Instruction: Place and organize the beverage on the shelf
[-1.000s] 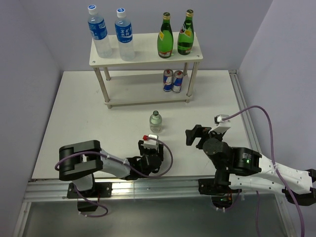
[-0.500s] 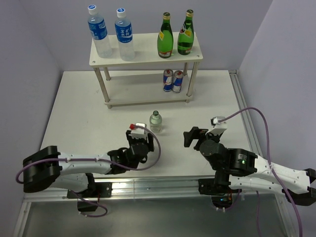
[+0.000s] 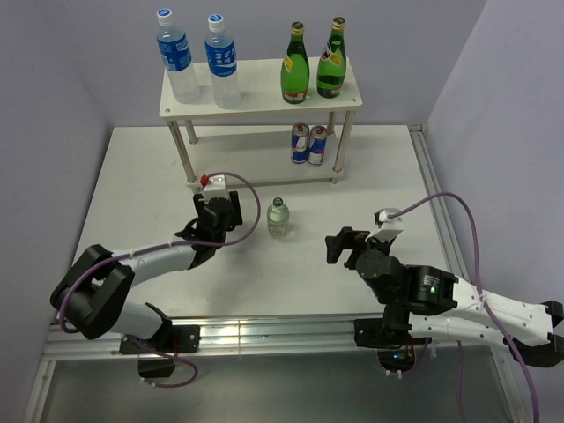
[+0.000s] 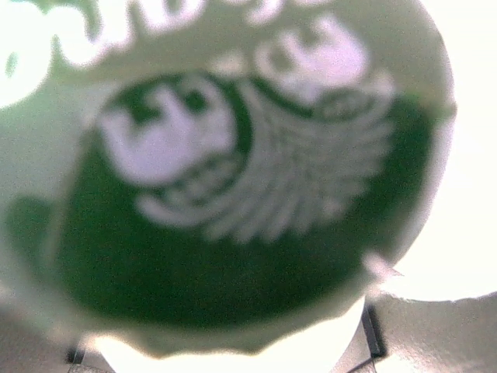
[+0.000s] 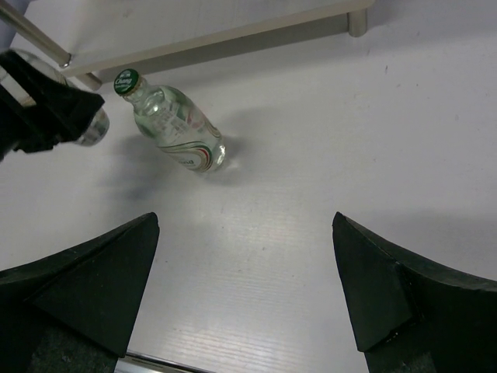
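A green crown cap (image 4: 241,171) with white elephants fills the left wrist view, very close and blurred. My left gripper (image 3: 220,216) hangs left of the standing clear bottle, just in front of the shelf's lower board, and is shut on a small glass bottle (image 5: 95,128) that shows beneath its black fingers. Another clear glass bottle (image 3: 278,218) (image 5: 175,128) with a green cap stands upright on the table. My right gripper (image 3: 339,245) (image 5: 245,221) stands open, facing that bottle from the right with a gap between. The beige two-tier shelf (image 3: 260,97) is at the back.
On the shelf's top board stand two blue-labelled water bottles (image 3: 176,57) (image 3: 222,62) at the left and two green glass bottles (image 3: 294,66) (image 3: 331,62) at the right. Two cans (image 3: 300,144) (image 3: 317,145) stand on the lower board (image 5: 217,35) at its right end.
My left gripper has swung from near the front edge up and to the left, towards the shelf's lower board. The right gripper has crept slightly left. The standing bottle has not moved.
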Controlling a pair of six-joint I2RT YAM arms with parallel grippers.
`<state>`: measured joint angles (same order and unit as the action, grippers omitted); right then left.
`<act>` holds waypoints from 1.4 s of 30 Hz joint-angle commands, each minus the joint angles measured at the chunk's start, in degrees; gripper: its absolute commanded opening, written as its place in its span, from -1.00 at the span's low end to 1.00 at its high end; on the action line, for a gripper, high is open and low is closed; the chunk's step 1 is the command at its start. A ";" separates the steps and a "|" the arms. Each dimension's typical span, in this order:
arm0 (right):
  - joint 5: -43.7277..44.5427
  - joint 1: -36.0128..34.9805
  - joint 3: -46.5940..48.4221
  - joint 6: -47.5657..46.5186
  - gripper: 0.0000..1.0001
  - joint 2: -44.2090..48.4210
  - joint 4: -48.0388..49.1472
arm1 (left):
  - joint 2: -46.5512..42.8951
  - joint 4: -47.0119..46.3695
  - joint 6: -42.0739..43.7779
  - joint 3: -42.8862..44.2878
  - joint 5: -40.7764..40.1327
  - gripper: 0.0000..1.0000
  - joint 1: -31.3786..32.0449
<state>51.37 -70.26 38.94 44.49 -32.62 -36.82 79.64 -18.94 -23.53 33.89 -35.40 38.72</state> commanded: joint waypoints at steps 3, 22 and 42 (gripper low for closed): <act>1.27 -0.14 -0.97 0.42 1.00 0.54 0.69 | 2.80 -10.15 4.10 12.15 5.86 -0.99 -4.69; 0.48 -0.14 -1.58 -0.80 1.00 0.81 0.78 | 21.52 -10.50 5.33 30.79 9.38 -0.99 -13.05; 1.01 -0.23 -2.29 -1.69 1.00 -1.74 3.33 | 27.85 -20.08 8.76 29.75 1.40 -0.99 -15.69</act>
<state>51.18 -70.26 36.95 43.09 -33.98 -35.94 107.87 -27.22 -16.34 62.98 -29.26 23.14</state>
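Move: The clear bottle already in the left hand is bound for the free left end of the shelf's lower board, about 18 cm ahead of that hand, 3 cm left and 7 cm below. The front left post stands roughly 10 cm ahead and 10 cm left; the Red Bull cans are 18 cm ahead and 26 cm right, about level. The other clear bottle is 16 cm right and 1 cm back, 3 cm lower. From the right hand that free spot is some 34 cm ahead, 36 cm left and 18 cm down. The clear bottle, still gripped in the left hand, is carried about 17 cm forward in between the shelf's two boards, over the left end of the lower one. The hand bobs up and down by a few centimetres as it goes, slows over the board, then eases some 2.5 cm left with a slight counter-clockwise turn. The fingers keep their hold. ##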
